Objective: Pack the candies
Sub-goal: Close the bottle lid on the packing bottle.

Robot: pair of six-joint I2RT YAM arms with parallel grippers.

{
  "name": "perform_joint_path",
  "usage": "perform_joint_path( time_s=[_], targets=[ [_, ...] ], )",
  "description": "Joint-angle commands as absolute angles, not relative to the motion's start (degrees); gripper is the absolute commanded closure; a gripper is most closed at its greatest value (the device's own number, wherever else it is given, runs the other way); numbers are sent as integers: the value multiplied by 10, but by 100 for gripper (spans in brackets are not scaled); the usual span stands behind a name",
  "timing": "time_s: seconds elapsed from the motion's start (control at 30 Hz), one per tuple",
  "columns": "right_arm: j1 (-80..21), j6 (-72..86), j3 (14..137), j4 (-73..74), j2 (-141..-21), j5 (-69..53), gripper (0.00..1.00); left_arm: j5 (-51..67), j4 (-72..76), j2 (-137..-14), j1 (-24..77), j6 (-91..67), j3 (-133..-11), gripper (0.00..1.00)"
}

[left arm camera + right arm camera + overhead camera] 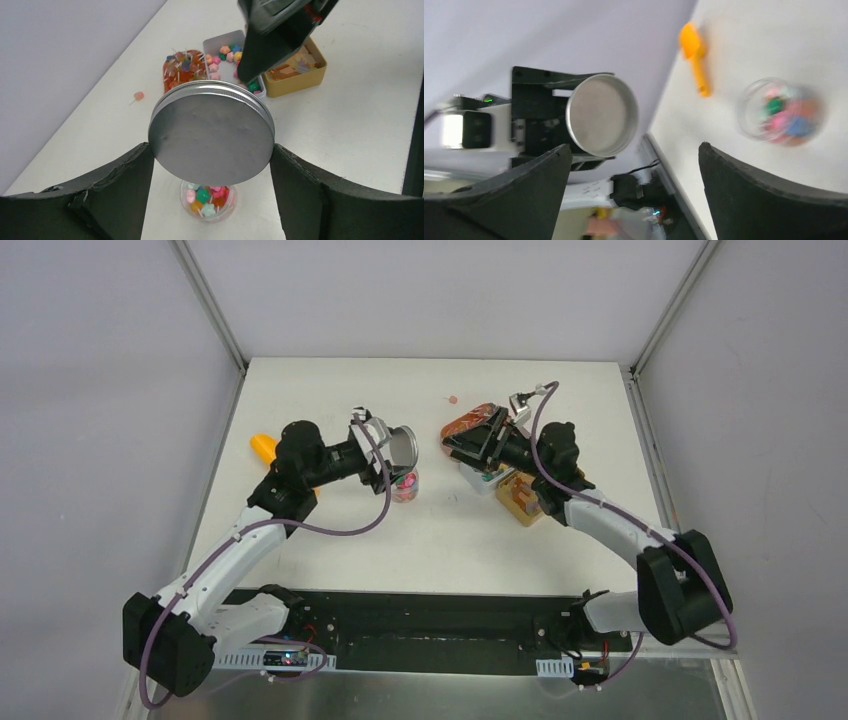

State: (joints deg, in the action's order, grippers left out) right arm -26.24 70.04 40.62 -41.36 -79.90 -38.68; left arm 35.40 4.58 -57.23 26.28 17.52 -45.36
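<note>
A small clear jar (pixel 405 485) holds mixed-colour candies (pixel 206 196) and stands open on the white table. My left gripper (pixel 211 151) is shut on the round silver lid (pixel 212 132), held tilted just above the jar (pixel 207 200). More candies lie in an orange-red heap (pixel 182 70), in a white tray (pixel 227 54) and in a yellow box (pixel 295 70). My right gripper (pixel 470 445) hangs open and tilted over those trays with nothing between its fingers. From the right wrist view the lid (pixel 601 115) and the jar (pixel 781 115) show, blurred.
An orange plastic scoop (pixel 263 446) lies near the table's left edge, and it also shows in the right wrist view as the scoop (pixel 694 50). One loose candy (pixel 453 398) lies at the back. White walls enclose the table on three sides.
</note>
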Motion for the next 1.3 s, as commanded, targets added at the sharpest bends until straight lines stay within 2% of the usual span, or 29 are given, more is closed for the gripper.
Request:
perform_joint_path(
  time_s=[0.0,0.13,0.27,0.33,0.63,0.9,1.27],
  targets=[
    [-257,408,478,-115,-696,-258,0,264,-28,-599,266,160,-509,43],
    [-257,258,508,38,-618,-62,0,226,-82,-634,266,151,-547,45],
    [-256,235,482,49,-568,98,0,180,-107,-676,266,116,-579,47],
    [-254,239,467,49,-558,138,0,163,-122,-705,266,90,-598,47],
    [-254,207,460,68,-553,136,0,64,-264,-862,273,34,-727,46],
    [-253,194,452,57,-551,136,0,23,-383,-981,310,24,-827,45],
    [-253,186,446,55,-529,150,0,3,-469,-1053,326,1,-896,45]
  ],
)
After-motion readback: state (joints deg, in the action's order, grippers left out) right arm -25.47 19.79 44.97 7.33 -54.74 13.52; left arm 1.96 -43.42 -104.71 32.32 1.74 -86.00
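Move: My left hand holds the lid by its rim. The packing bottle it belongs on has its middle about 5 cm ahead of that hand, roughly 1 cm to its right and some 22 cm below. Down on the table, the lollipop box is about 19 cm ahead and 17 cm right of the left hand, the white candy box about 12 cm ahead and 20 cm right. From my empty right hand the bottle is about 5 cm ahead, 10 cm left and 20 cm below. I keep the lid pinched and swing my left hand down towards the bottle mouth, about 17 cm lower: forward nearly 10 cm while sinking, then almost straight down, easing back slightly. My wrist tips the fingers from sideways to steeply down and turns some 30 degrees counter-clockwise. Meanwhile my open right hand clears off about 17 cm to the right and turns to point forward. ##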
